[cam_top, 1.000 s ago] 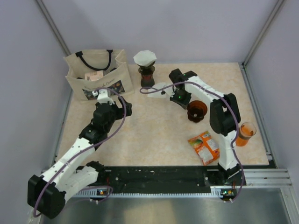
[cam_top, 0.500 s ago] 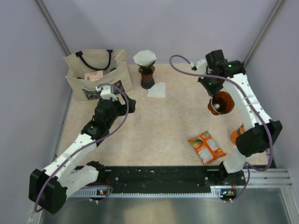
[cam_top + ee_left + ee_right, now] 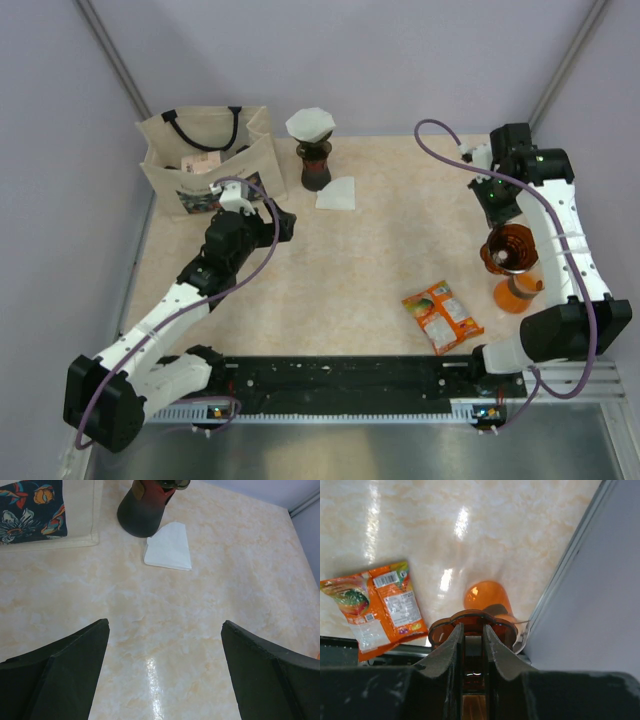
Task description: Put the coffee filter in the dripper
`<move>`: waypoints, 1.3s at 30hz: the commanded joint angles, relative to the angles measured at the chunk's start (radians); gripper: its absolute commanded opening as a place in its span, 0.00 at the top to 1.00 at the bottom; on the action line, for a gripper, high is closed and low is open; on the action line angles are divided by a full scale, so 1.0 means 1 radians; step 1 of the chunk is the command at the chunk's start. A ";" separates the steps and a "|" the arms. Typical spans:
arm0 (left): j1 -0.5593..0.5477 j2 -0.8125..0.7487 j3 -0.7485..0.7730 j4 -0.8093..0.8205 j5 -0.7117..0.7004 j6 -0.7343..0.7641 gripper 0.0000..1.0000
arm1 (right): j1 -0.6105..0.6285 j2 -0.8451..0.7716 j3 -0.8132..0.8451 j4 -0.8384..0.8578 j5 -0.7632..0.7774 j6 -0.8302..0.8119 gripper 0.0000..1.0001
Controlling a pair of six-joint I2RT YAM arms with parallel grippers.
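Observation:
A folded white coffee filter (image 3: 336, 193) (image 3: 169, 547) lies flat on the table beside a dark vessel (image 3: 315, 165) (image 3: 145, 505). My left gripper (image 3: 275, 222) (image 3: 165, 625) hangs open over bare table, short of the filter, with nothing between its fingers. The dripper (image 3: 508, 250) (image 3: 440, 632) looks amber-brown and translucent here. It is lifted near the right edge with my right gripper (image 3: 503, 222) (image 3: 472, 630) shut on its handle. It hovers just over an orange cup (image 3: 517, 294) (image 3: 485, 595).
A second white filter (image 3: 310, 123) sits opened on top of the dark vessel. A canvas tote bag (image 3: 205, 155) (image 3: 50, 510) stands at the back left. An orange snack packet (image 3: 441, 316) (image 3: 375, 605) lies front right. The metal frame rail (image 3: 548, 235) and wall run close beside the right arm.
The right arm has swung from the table's middle to the right edge, carrying the dripper to above the orange cup. The left gripper has edged slightly toward the folded filter.

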 commanded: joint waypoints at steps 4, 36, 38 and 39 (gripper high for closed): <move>0.001 -0.004 0.050 0.067 0.014 0.022 0.01 | -0.144 -0.100 -0.073 -0.014 0.073 -0.022 1.00; 0.004 0.013 0.139 0.012 -0.013 0.060 0.01 | -0.384 0.078 -0.041 0.054 -0.105 -0.130 0.98; 0.002 0.012 0.139 0.012 -0.012 0.061 0.01 | -0.384 0.084 -0.040 0.054 -0.089 -0.127 0.97; 0.004 0.012 0.139 0.012 -0.010 0.061 0.01 | -0.387 0.086 -0.040 0.055 -0.086 -0.129 0.97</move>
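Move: The right hand holds the brown dripper by its handle, high over the right side of the table. The orange carafe it is being taken to stands about 7 cm to this hand's right, 6 cm back and 16 cm below. The orange coffee packet lies roughly 8 cm to the hand's left, 11 cm back and 21 cm down. From the left hand, the carafe is some 44 cm to the right, 9 cm back and 13 cm lower. Keeping its pinch on the brown dripper's handle, the right hand swings some 9 cm to the right towards the orange carafe, first drawing back about 3 cm and turning some 15 degrees clockwise, then creeping forward a little as it sinks, about 5 cm in all, most of that late, to bring the dripper down over the carafe's mouth. Meanwhile the empty left hand, fingers still wide open, rises about 3.5 cm well away from it. ##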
